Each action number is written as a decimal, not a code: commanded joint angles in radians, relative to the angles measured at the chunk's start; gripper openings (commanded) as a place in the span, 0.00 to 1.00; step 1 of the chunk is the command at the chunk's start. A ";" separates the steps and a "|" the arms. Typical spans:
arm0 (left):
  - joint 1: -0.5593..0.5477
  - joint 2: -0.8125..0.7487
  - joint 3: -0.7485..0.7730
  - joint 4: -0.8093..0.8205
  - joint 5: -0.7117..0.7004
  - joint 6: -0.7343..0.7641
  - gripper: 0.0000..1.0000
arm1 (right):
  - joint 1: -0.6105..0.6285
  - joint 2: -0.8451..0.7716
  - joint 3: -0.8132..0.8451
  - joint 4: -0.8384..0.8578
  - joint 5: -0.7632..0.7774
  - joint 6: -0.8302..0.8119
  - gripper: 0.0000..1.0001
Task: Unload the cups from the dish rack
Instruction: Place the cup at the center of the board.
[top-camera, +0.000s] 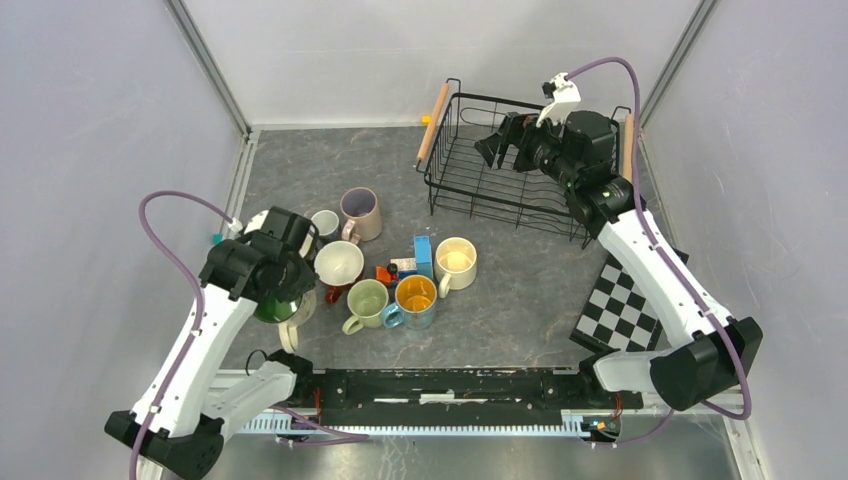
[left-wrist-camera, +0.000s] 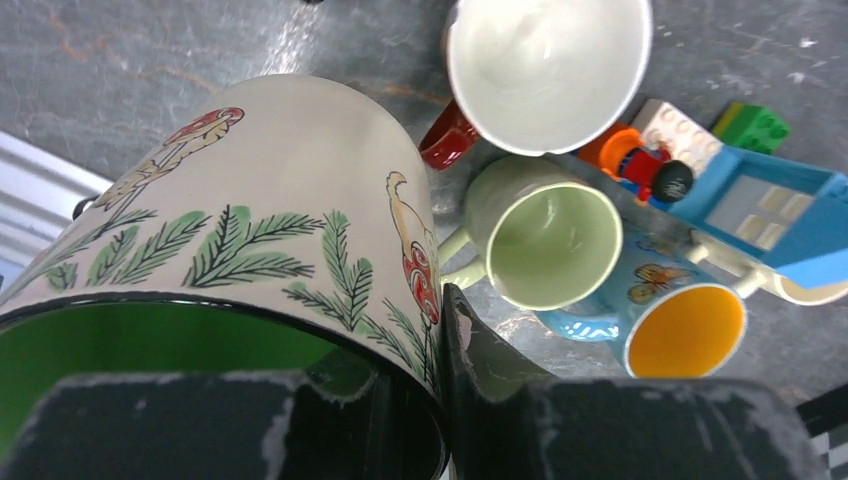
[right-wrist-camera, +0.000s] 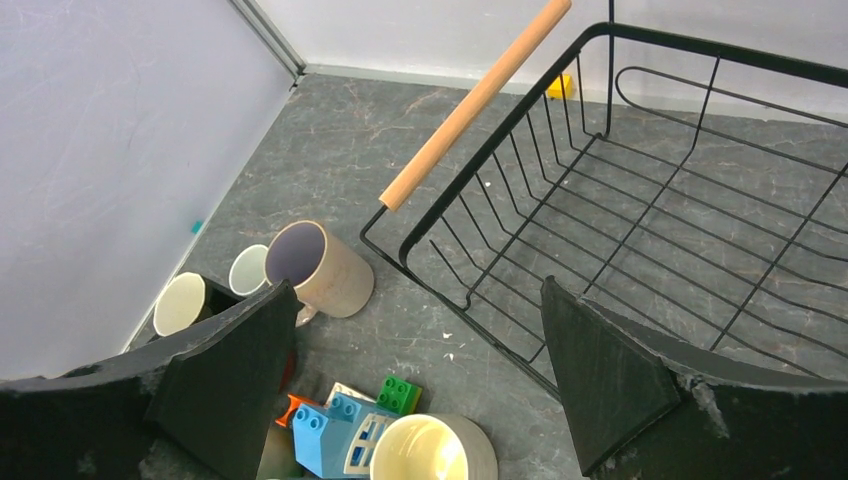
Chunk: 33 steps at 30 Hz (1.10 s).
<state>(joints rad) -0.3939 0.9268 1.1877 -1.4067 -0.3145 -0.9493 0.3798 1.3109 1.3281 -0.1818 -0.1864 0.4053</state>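
My left gripper (top-camera: 272, 288) is shut on the wall of a cream cup with pine sprigs and a green inside (left-wrist-camera: 270, 200), one finger (left-wrist-camera: 470, 340) outside it and the other inside. It holds this cup at the left of a cluster of cups: dark red (top-camera: 339, 265), pale green (top-camera: 366, 300), blue with an orange inside (top-camera: 416, 298), cream (top-camera: 456, 262), pink-beige (top-camera: 360, 213) and a small grey one (top-camera: 324, 222). The black wire dish rack (top-camera: 480, 180) stands at the back right, and no cup shows in it. My right gripper (top-camera: 505, 145) hovers open over the dish rack (right-wrist-camera: 640, 220).
Blue, orange and green toy blocks (top-camera: 410, 262) lie among the cups. A checkered board (top-camera: 620, 305) lies at the right, near the right arm. A small yellow block (right-wrist-camera: 560, 87) sits by the back wall. Walls close in the table on three sides.
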 joint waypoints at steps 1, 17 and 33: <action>0.005 -0.030 -0.060 0.055 -0.066 -0.101 0.02 | 0.007 -0.010 -0.019 0.037 -0.017 -0.013 0.98; 0.171 0.035 -0.261 0.286 0.058 -0.120 0.02 | 0.007 -0.003 -0.026 0.032 -0.021 -0.036 0.98; 0.240 0.118 -0.385 0.444 0.080 -0.203 0.02 | 0.008 0.029 -0.017 0.030 -0.045 -0.047 0.98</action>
<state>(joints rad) -0.1646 1.0382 0.8082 -1.0481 -0.2153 -1.0904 0.3843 1.3334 1.3029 -0.1822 -0.2115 0.3767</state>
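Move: The left gripper already holds the green-lined cup by its rim. The free table spot for it is almost straight below the hand, about 20 cm down and 2 cm left. The red-handled cup stands some 9 cm ahead and 6 cm right, the black cup about 11 cm ahead and 3 cm left, the green cup 1 cm ahead and 12 cm right. From the right hand the spot is roughly 22 cm back and 39 cm left. Bring the left gripper down about 11 cm, keeping the green-lined cup's rim pinched, and after a slight draw back ease it some 3 cm forward, towards the free spot beside the red-handled cup. Turn the wrist some 20 degrees counter-clockwise on the way, letting the fingers tip a little steeper down. ##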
